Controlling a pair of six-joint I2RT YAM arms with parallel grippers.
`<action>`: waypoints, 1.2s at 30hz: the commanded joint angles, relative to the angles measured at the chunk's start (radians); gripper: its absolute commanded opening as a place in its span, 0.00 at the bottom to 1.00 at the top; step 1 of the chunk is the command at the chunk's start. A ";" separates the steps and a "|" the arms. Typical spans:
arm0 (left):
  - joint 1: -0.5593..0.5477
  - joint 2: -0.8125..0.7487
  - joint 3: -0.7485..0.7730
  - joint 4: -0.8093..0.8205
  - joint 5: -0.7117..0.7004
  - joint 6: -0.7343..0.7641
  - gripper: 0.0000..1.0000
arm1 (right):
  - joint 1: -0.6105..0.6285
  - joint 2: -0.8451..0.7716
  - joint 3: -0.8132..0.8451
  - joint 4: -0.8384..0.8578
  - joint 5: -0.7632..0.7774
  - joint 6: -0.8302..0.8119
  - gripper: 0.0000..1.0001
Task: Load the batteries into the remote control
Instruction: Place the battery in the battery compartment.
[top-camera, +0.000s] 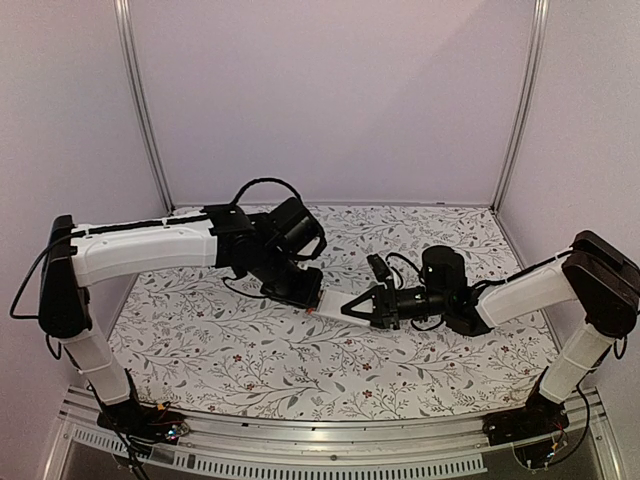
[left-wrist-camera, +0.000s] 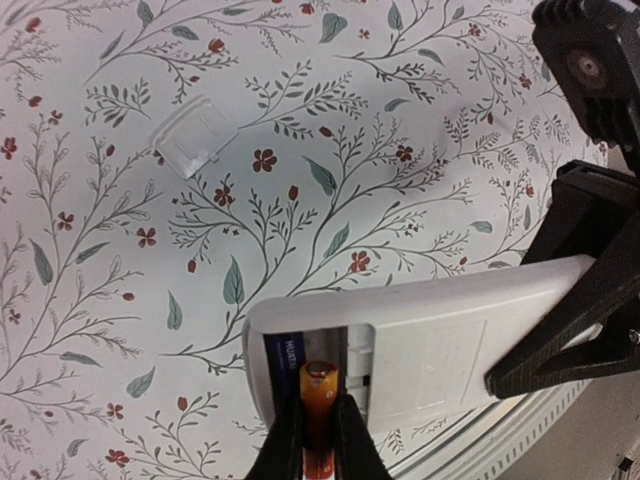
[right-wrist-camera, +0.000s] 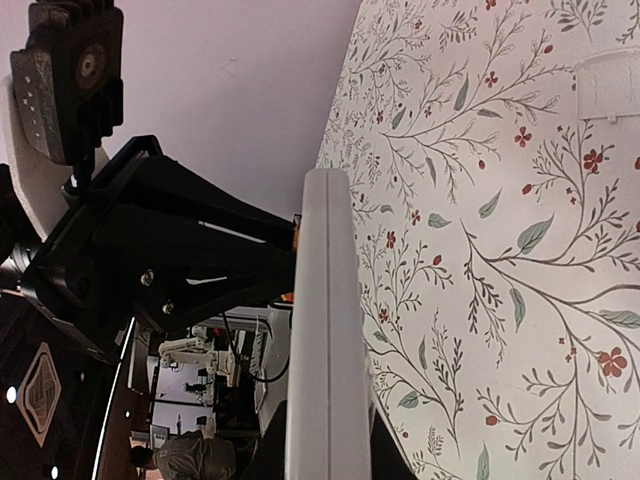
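Note:
The remote control (left-wrist-camera: 470, 345) hangs above the table with its white back toward the left wrist camera and its battery bay open. A dark blue battery (left-wrist-camera: 284, 362) lies in the bay's outer slot. My left gripper (left-wrist-camera: 320, 408) is shut on the orange battery (left-wrist-camera: 321, 392), whose tip is inside the empty slot beside it. My right gripper (right-wrist-camera: 325, 440) is shut on the remote (right-wrist-camera: 325, 330), seen edge-on there, gripping its far end. From above, the two grippers meet at the remote (top-camera: 332, 303) over the middle of the table.
A clear plastic battery cover (left-wrist-camera: 195, 136) lies flat on the flowered tablecloth, also seen as the cover (right-wrist-camera: 608, 85) in the right wrist view. The left arm's black wrist (right-wrist-camera: 150, 260) crowds close beside the remote. Walls close off the back and sides of the table.

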 joint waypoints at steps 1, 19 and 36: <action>-0.012 0.027 0.026 -0.013 -0.025 -0.008 0.08 | 0.020 0.008 0.008 0.091 -0.024 0.006 0.00; -0.009 0.038 0.032 -0.015 -0.031 -0.019 0.20 | 0.025 0.009 0.008 0.111 -0.022 0.021 0.00; 0.002 -0.054 0.026 0.027 -0.026 0.035 0.34 | 0.024 -0.001 -0.009 0.117 -0.028 0.028 0.00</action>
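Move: The orange battery is already between the left fingertips, its forward end at the battery compartment, whose middle is only about 1 cm ahead of the left hand and 1 cm below, level sideways. The blue battery already inside is some 2 cm ahead, 1 cm left and 2 cm down; the loose clear cover lies on the table roughly 8 cm ahead, 2 cm right and 13 cm below. From the right hand, gripping the remote, the compartment is about 8 cm left, 2 cm ahead and 1 cm lower. The orange battery is let go in the slot beside the blue one: the left hand stays almost in place, edging well under 1 cm forward and right, while its fingers spread from nearly shut to about a third open. Then the left hand lifts straight up off the compartment by about 2.5 cm, still opening. The right hand keeps its grip on the remote, holding steady before rising about 1 cm at the end. ##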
